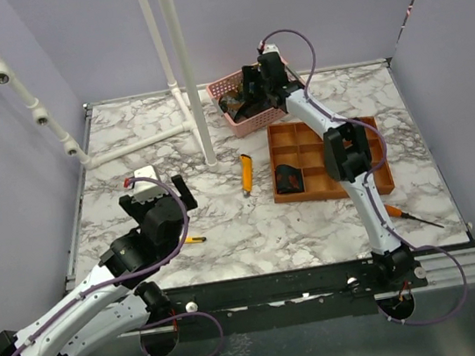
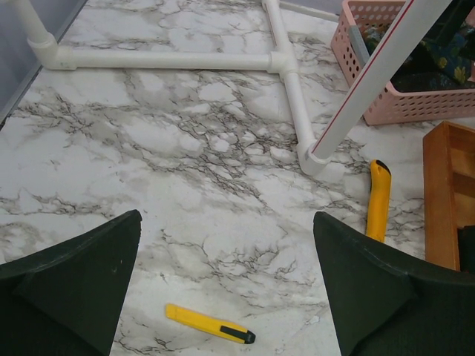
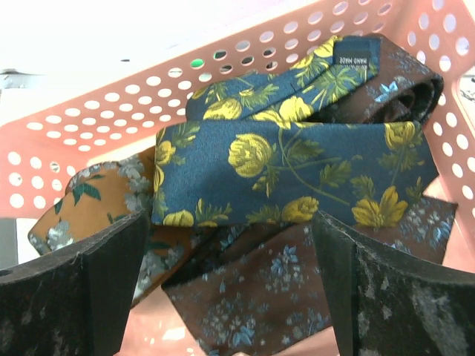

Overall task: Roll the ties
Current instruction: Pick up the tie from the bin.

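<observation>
Several ties lie loosely piled in a pink basket [image 1: 223, 86] at the back of the table. In the right wrist view a navy tie with yellow flowers [image 3: 297, 159] lies on top, over a brown tie with blue flowers [image 3: 297, 297] and an orange one [image 3: 96, 200]. My right gripper [image 3: 230, 222] hangs open just above the pile, inside the basket [image 3: 111, 126], with nothing between its fingers. A small dark coil [image 1: 289, 177] sits in the wooden tray [image 1: 371, 186]. My left gripper [image 1: 164, 181] is open over bare marble at the left, far from the ties.
A white pipe frame [image 1: 192, 78] stands at the back left, its foot next to an orange-yellow utility knife [image 1: 247, 173]. A small yellow cutter [image 2: 211, 324] lies under the left gripper [image 2: 226, 219]. An orange-handled tool [image 1: 402, 214] lies at the front right.
</observation>
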Robot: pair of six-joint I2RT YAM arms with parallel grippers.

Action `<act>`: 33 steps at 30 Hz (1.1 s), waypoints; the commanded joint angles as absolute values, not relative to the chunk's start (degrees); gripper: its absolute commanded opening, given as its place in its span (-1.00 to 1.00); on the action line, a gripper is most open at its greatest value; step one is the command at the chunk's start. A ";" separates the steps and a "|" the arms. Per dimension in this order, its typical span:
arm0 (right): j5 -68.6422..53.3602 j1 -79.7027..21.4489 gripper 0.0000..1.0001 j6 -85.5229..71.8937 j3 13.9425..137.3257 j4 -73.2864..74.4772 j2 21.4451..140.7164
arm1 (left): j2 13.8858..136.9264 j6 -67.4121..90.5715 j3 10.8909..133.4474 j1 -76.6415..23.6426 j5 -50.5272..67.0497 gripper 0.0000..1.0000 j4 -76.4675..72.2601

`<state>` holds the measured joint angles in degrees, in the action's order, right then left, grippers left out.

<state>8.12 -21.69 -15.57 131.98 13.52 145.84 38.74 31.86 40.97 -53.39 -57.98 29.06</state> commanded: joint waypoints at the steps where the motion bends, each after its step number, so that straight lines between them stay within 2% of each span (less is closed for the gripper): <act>1: 9.39 -21.90 0.86 -14.59 138.77 17.12 150.97 | 40.26 30.59 40.39 -53.70 -58.12 0.98 28.53; 4: 10.23 -21.89 0.81 -14.25 141.08 17.53 153.07 | 40.35 30.50 40.28 -53.70 -58.02 0.98 28.49; 7: 12.07 -21.75 0.64 -13.28 142.45 18.01 154.86 | 40.07 30.50 40.22 -53.72 -57.94 0.98 28.49; 13: 13.30 -20.02 -0.16 -14.78 144.03 20.37 156.79 | 39.21 30.39 40.02 -53.87 -57.57 0.98 28.78; 18: 10.30 -19.03 -0.86 -15.61 140.74 17.56 151.84 | 38.94 30.54 40.08 -53.88 -58.02 0.98 28.83; 21: 6.77 -18.90 -0.99 -17.06 140.35 15.83 147.68 | 38.98 30.74 40.20 -53.88 -58.34 0.98 28.83; 27: 1.35 -18.91 -1.00 -19.26 134.17 10.61 134.46 | 36.95 31.00 40.21 -53.94 -58.79 0.98 28.83; 33: -3.85 -18.96 -1.00 -21.44 129.05 12.19 119.37 | 34.08 31.35 40.16 -53.93 -59.04 0.98 28.74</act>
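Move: The blue tie with yellow flowers lies across the bin just past my right fingertips, about 3 cm ahead, 3 cm to the right and 5 cm below. The brown flowered tie is roughly 6 cm to my right hand's left and 1 cm ahead, some 7 cm down. The compartment tray sits about 22 cm back, 13 cm right and 9 cm below. From my left hand the blue tie is some 40 cm ahead, 30 cm right and 17 cm below. With my right hand I ease down about 5 cm into the bin, edging right and slightly forward, and shut my open fingers on the blue tie as I sink. Once they have pinched it I pull up fast, some 20 cm from the lowest point and a little back, tipping the fingers up about 10 degrees. ##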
